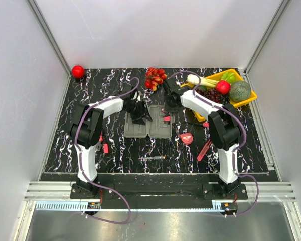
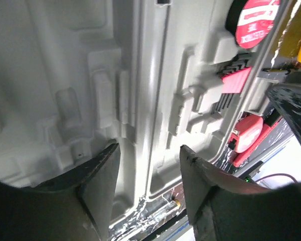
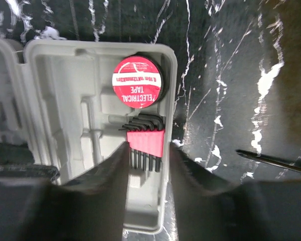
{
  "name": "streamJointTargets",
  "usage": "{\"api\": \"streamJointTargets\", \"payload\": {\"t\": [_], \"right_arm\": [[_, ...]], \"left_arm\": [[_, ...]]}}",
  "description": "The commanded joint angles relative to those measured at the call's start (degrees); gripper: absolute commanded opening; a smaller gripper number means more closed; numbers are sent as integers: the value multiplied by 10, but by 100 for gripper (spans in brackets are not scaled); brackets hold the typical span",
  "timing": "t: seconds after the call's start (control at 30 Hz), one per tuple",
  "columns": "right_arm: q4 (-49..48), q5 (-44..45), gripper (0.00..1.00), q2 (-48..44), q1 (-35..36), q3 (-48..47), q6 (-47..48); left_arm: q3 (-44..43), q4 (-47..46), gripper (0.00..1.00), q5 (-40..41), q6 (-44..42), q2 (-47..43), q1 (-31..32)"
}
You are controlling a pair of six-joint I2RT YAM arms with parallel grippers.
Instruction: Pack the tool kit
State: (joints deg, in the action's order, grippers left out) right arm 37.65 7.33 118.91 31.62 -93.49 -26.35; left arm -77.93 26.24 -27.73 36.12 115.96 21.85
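The grey tool kit case (image 1: 158, 131) lies open and flat at the table's middle. Its right half holds a red electrical tape roll (image 3: 138, 87) and a set of black hex keys in a red holder (image 3: 146, 140). My right gripper (image 3: 148, 150) is open, its fingers straddling that holder with a small gap on the right side. My left gripper (image 2: 149, 155) is open just above the case's hinge (image 2: 140, 100), holding nothing. A red tape measure (image 1: 187, 138), a red-handled tool (image 1: 204, 149) and a screwdriver (image 1: 153, 158) lie loose on the table.
A yellow tray (image 1: 248, 100) of fruit and vegetables stands at the back right, close behind the right arm. Red fruit (image 1: 154, 78) lies behind the case, a red ball-like fruit (image 1: 78, 71) at the back left. A small red piece (image 1: 105, 148) sits by the left arm.
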Motion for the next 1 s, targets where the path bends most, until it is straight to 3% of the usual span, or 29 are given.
{"api": "streamJointTargets", "payload": {"t": [0.0, 0.13, 0.3, 0.37, 0.73, 0.97], "right_arm": [[11, 42, 52, -106, 2, -35, 8], [44, 55, 71, -164, 0, 6, 30], [95, 66, 92, -231, -2, 95, 43], [116, 77, 99, -250, -2, 131, 28], [110, 40, 99, -252, -2, 253, 29], [53, -9, 99, -197, -2, 273, 61]], "left_arm": [[-57, 10, 59, 7, -9, -55, -6], [-107, 34, 70, 7, -23, -80, -7], [-108, 36, 99, 30, -46, -136, -14], [-94, 36, 99, 53, -52, -163, -22], [83, -25, 99, 121, -33, -274, -67], [107, -33, 99, 109, -30, -279, -71]]}}
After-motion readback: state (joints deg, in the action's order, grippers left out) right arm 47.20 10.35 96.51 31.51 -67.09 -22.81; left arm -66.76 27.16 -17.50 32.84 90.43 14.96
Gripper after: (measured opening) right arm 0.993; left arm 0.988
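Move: Back and to the right of the right hand lies the tape measure, some 11 cm nearer the base, 8 cm to the right and about 3 cm lower. The hex keys sit 2 cm beneath that hand and 1 cm back, the electrical tape 4 cm ahead of it. The red cutter is roughly 8 cm to the right of the tape measure and 5 cm nearer the base. From the left hand the tape measure is some 16 cm right and 7 cm back. Arcing up about 12 cm off the seated hex keys, the right hand swings back some 13 cm and 10 cm right, over the case's edge, then sinks with fingers opening wide above the tape measure, pointing more steeply down. The left hand spreads its fingers, leaves the case's hinge ridge, climbs about 16 cm, then goes left and partly down again, over the left half. ##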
